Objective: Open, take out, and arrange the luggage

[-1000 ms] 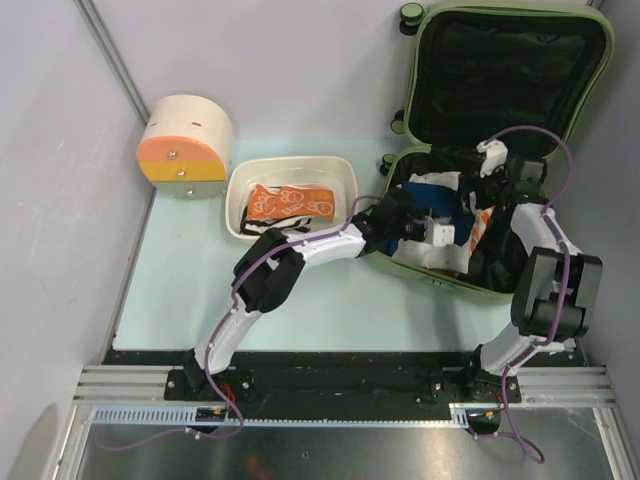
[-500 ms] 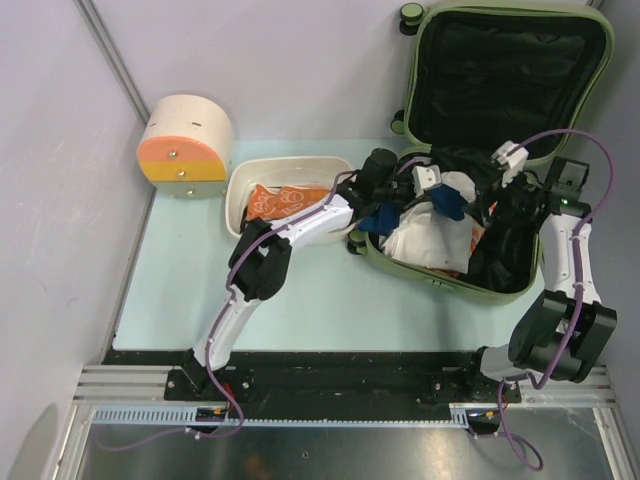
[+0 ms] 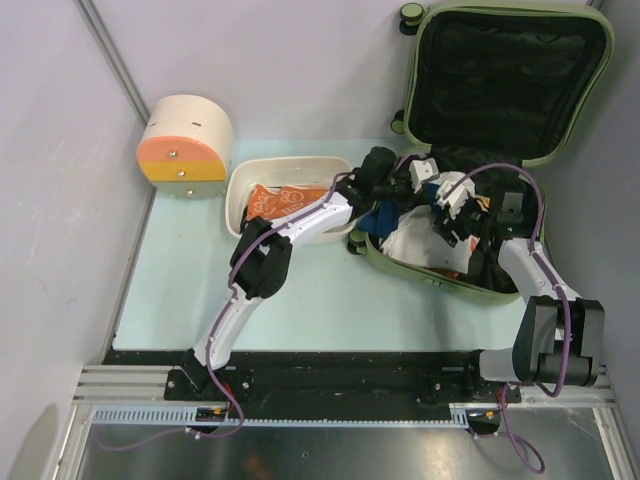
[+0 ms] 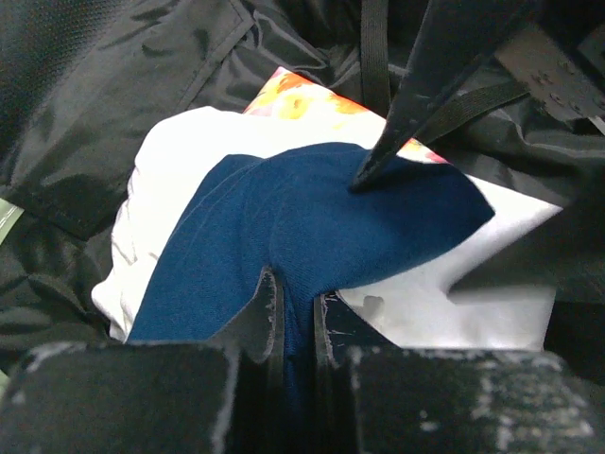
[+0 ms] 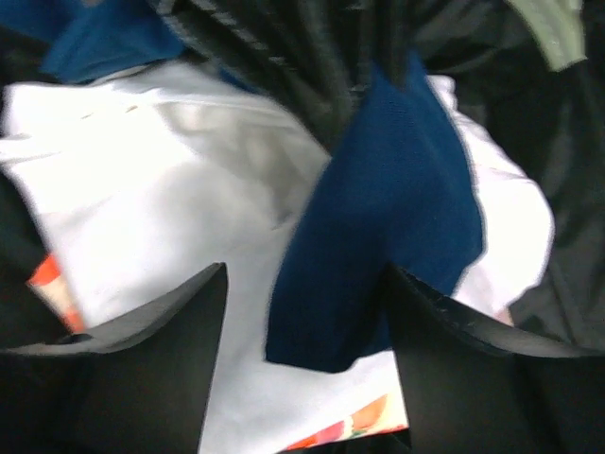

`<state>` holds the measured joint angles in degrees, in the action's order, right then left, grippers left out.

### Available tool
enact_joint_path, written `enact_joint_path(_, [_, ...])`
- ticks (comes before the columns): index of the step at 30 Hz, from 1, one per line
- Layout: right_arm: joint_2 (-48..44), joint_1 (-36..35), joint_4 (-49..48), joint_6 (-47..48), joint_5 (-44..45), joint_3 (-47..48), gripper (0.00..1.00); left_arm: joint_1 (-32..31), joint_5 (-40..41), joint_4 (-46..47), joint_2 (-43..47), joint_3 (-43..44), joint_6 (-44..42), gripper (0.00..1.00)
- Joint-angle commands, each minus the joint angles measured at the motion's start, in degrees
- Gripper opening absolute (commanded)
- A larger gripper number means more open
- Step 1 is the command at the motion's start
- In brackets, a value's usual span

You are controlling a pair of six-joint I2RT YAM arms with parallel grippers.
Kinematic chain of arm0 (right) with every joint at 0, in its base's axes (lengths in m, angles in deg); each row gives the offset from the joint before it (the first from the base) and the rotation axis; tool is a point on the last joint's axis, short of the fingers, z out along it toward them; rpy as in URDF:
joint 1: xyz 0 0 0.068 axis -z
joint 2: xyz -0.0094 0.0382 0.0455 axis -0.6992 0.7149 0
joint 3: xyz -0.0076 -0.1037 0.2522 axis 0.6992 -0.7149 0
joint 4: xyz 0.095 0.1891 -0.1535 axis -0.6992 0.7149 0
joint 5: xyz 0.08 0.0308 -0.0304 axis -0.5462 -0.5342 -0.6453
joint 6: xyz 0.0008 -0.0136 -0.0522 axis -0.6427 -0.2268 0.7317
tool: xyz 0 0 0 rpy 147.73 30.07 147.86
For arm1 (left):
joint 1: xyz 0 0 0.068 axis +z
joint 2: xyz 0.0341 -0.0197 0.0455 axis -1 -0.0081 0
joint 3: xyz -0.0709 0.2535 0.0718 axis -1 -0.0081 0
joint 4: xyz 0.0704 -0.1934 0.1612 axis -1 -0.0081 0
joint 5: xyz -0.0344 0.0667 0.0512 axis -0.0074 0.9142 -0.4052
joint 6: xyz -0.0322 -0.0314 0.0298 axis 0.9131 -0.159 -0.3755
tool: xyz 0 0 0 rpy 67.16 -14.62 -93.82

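Observation:
The olive-green luggage (image 3: 510,80) lies open at the back right, its black-lined lid standing up. In its lower half is a pile of clothes: a dark blue cloth (image 3: 385,218) over a white one (image 3: 415,242). My left gripper (image 3: 403,190) is at the pile's left side, shut on a fold of the blue cloth (image 4: 312,218); in the left wrist view the jaws (image 4: 295,307) pinch it. My right gripper (image 3: 448,205) hovers open just over the pile. The blue cloth (image 5: 397,208) and white cloth (image 5: 170,189) lie between its spread fingers (image 5: 304,274).
A white tub (image 3: 240,195) holding an orange patterned cloth (image 3: 285,200) stands left of the suitcase. A round cream drawer box (image 3: 185,140) with an orange front stands at the back left. A floral-printed item (image 4: 302,95) peeks from under the white cloth.
My left gripper closed on the blue cloth and rose a little. My right gripper swung from the back right of the case down over the clothes.

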<state>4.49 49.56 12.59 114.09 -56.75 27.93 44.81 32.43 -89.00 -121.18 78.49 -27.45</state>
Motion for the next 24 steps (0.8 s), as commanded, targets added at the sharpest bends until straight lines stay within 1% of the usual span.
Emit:
enact_joint_path(1, [0.5,0.5,-15.6,0.1,8.8,0.2,0.41,1.6,-1.6,1.5,1.8,1.9,2.9,0.0])
enact_joint_path(3, [0.5,1.5,-18.4,-0.4,8.6,0.1,0.19,1.8,-2.6,1.5,2.5,0.9,2.0,0.03])
enact_joint_path(4, [0.4,1.7,-18.9,0.1,8.3,0.3,0.02,1.8,-2.9,1.5,3.3,0.5,1.3,0.04])
enact_joint_path(5, [0.3,1.9,-19.6,0.2,7.5,0.4,0.0,1.8,-3.1,1.5,3.5,0.3,1.0,0.05])
enact_joint_path(7, [0.0,2.7,-19.0,0.5,5.9,1.0,0.0,1.8,-3.6,1.5,4.2,-0.6,0.5,0.2])
enact_joint_path(8, [-0.3,2.8,-17.4,0.2,4.9,2.3,0.0,1.8,-3.6,1.5,5.1,-1.1,0.6,0.32])
enact_joint_path(9, [-0.5,3.0,-16.2,0.1,4.2,3.0,0.0,2.0,-3.9,1.5,5.6,-1.6,0.5,0.56])
enact_joint_path(11, [-1.5,3.2,-14.2,-1.1,2.5,4.6,0.0,2.6,-4.6,1.5,7.1,-1.9,1.2,0.77])
enact_joint_path(14, [-3.2,2.7,-12.8,-1.8,1.5,5.5,0.0,3.0,-4.2,1.5,8.4,-1.8,1.4,0.83])
enact_joint_path(20, [-5.7,0.7,-12.8,-4.3,1.8,6.8,0.0,1.8,-4.1,1.6,8.6,0.1,1.2,0.85])
enact_joint_path(24, [-6.2,-0.8,-12.6,-4.5,1.9,7.5,0.0,-0.3,-1.1,1.6,7.5,2.4,-0.7,0.85])
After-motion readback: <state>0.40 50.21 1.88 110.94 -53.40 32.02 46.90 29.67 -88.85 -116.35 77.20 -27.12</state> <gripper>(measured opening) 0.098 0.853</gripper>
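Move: The loose flap of the blue cloth stands between the right hand's open fingers, its middle about 3 cm ahead, 2 cm to the right and roughly at its height. The white cloth lies below, some 6 cm to that hand's left, 1 cm back and 8 cm down, and the orange-print cloth about 5 cm to its right, 1 cm back and 9 cm down. The left hand already pinches the blue cloth; from there the flap is about 8 cm right and 2 cm back. The right hand slides about 4 cm forward and 3 cm to its right, rising a little as its fingers shut on the flap of the blue cloth, then goes on straight up to about 9 cm above its start, its fingertips tipping up some 15 degrees. The left hand keeps its pinch until the right has closed, then opens wide to let the cloth go and rises about 5 cm, easing a couple of centimetres to the left, its fingers still either side of the cloth. ##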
